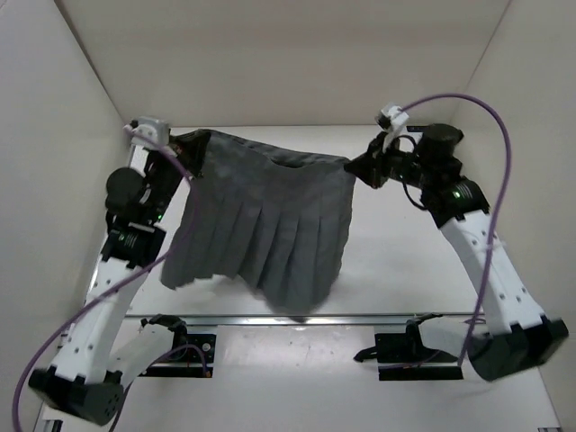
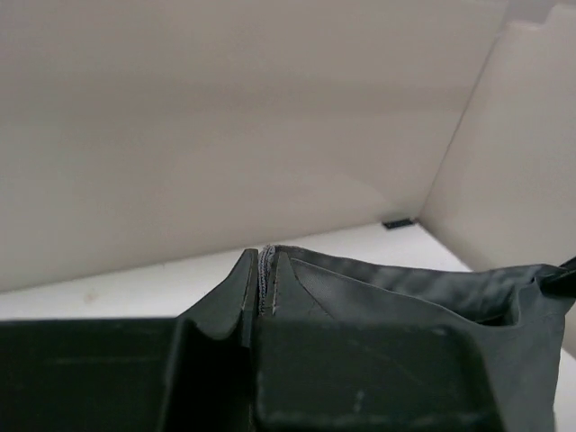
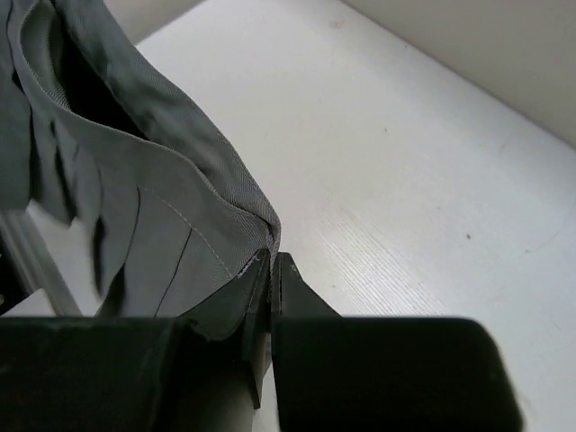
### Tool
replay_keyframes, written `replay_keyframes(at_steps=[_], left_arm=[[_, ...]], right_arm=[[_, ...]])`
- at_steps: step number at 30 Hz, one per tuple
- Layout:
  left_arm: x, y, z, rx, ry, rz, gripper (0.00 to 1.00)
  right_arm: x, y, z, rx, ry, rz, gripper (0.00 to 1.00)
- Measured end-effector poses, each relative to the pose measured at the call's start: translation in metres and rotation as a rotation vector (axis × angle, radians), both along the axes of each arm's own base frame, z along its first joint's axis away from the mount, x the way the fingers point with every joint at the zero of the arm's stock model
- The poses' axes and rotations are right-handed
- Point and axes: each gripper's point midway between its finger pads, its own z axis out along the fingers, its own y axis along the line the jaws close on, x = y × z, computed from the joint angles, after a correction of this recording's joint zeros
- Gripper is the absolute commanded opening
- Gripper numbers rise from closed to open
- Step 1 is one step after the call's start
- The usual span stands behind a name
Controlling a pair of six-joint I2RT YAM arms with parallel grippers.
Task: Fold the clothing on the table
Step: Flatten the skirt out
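The clothing (image 1: 265,225), a dark grey pleated skirt, hangs spread in the air between both arms, its hem drooping toward the table (image 1: 396,270). My left gripper (image 1: 192,144) is shut on the waistband's left corner. In the left wrist view the stitched fabric edge (image 2: 264,270) is pinched between the left gripper's (image 2: 262,281) two fingers, and the skirt (image 2: 423,288) stretches away to the right. My right gripper (image 1: 353,166) is shut on the waistband's right corner. From the right wrist the skirt (image 3: 135,207) hangs left of that gripper (image 3: 271,270), above the white table (image 3: 405,180).
White walls (image 1: 297,54) close in the table on the back and both sides. A metal rail (image 1: 360,317) runs across the near edge, with black brackets (image 1: 409,346) below it. Purple cables (image 1: 490,162) loop off both arms.
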Motion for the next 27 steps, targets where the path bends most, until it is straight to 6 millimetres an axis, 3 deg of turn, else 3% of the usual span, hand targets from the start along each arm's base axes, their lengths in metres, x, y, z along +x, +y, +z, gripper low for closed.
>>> replay_keyframes(at_steps=[5, 7, 9, 11, 15, 16, 18, 20, 22, 25, 27], left_arm=[[0.087, -0.007, -0.076, 0.050, 0.218, 0.027, 0.00], [0.125, -0.013, -0.102, 0.077, 0.320, 0.020, 0.00], [0.155, -0.019, -0.111, 0.098, 0.375, 0.012, 0.00], [0.169, -0.023, -0.101, 0.104, 0.370, 0.012, 0.00], [0.159, -0.024, -0.048, 0.091, 0.261, 0.002, 0.00], [0.150, -0.026, -0.035, 0.085, 0.225, -0.009, 0.00], [0.131, -0.030, -0.019, 0.070, 0.162, -0.031, 0.00], [0.110, -0.030, -0.023, 0.062, 0.135, -0.044, 0.00], [0.097, -0.029, -0.053, 0.063, 0.153, -0.037, 0.00], [0.078, -0.032, -0.148, 0.070, 0.321, -0.020, 0.00], [0.053, -0.031, -0.229, 0.077, 0.494, -0.019, 0.00]], right_arm=[[0.079, -0.002, -0.042, -0.062, 0.153, -0.072, 0.00], [0.117, -0.004, -0.037, -0.097, 0.166, -0.109, 0.00], [0.154, -0.006, -0.009, -0.114, 0.101, -0.148, 0.00], [0.168, -0.010, 0.025, -0.101, 0.013, -0.177, 0.00], [0.154, -0.032, 0.082, -0.068, -0.123, -0.216, 0.00], [0.148, -0.038, 0.089, -0.062, -0.148, -0.223, 0.00], [0.135, -0.042, 0.083, -0.066, -0.161, -0.225, 0.00], [0.124, -0.041, 0.057, -0.081, -0.132, -0.220, 0.00], [0.112, -0.035, 0.003, -0.114, -0.045, -0.210, 0.00], [0.087, -0.024, -0.106, -0.206, 0.151, -0.223, 0.00], [0.047, -0.017, -0.183, -0.300, 0.309, -0.219, 0.00]])
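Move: Both grippers already hold the skirt up by its waistband corners. The patch of table it is headed for lies about 15 cm ahead of the left gripper, 17 cm to its right and some 42 cm below; from the right gripper it is about 15 cm ahead, 13 cm to its left and 34 cm below. From the left gripper, the hanging hem's middle is roughly 14 cm back, 14 cm right and 33 cm down, and the right gripper some 30 cm right, about level ahead and slightly lower. Keep both waistband corners pinched and fling the skirt out: swing the two grippers forward together about 17 cm, dipping as they go. Flick both up and begin drawing back, then keep pulling back while dropping fast, over 20 cm, towards the table, with the fingers tipping downward. ##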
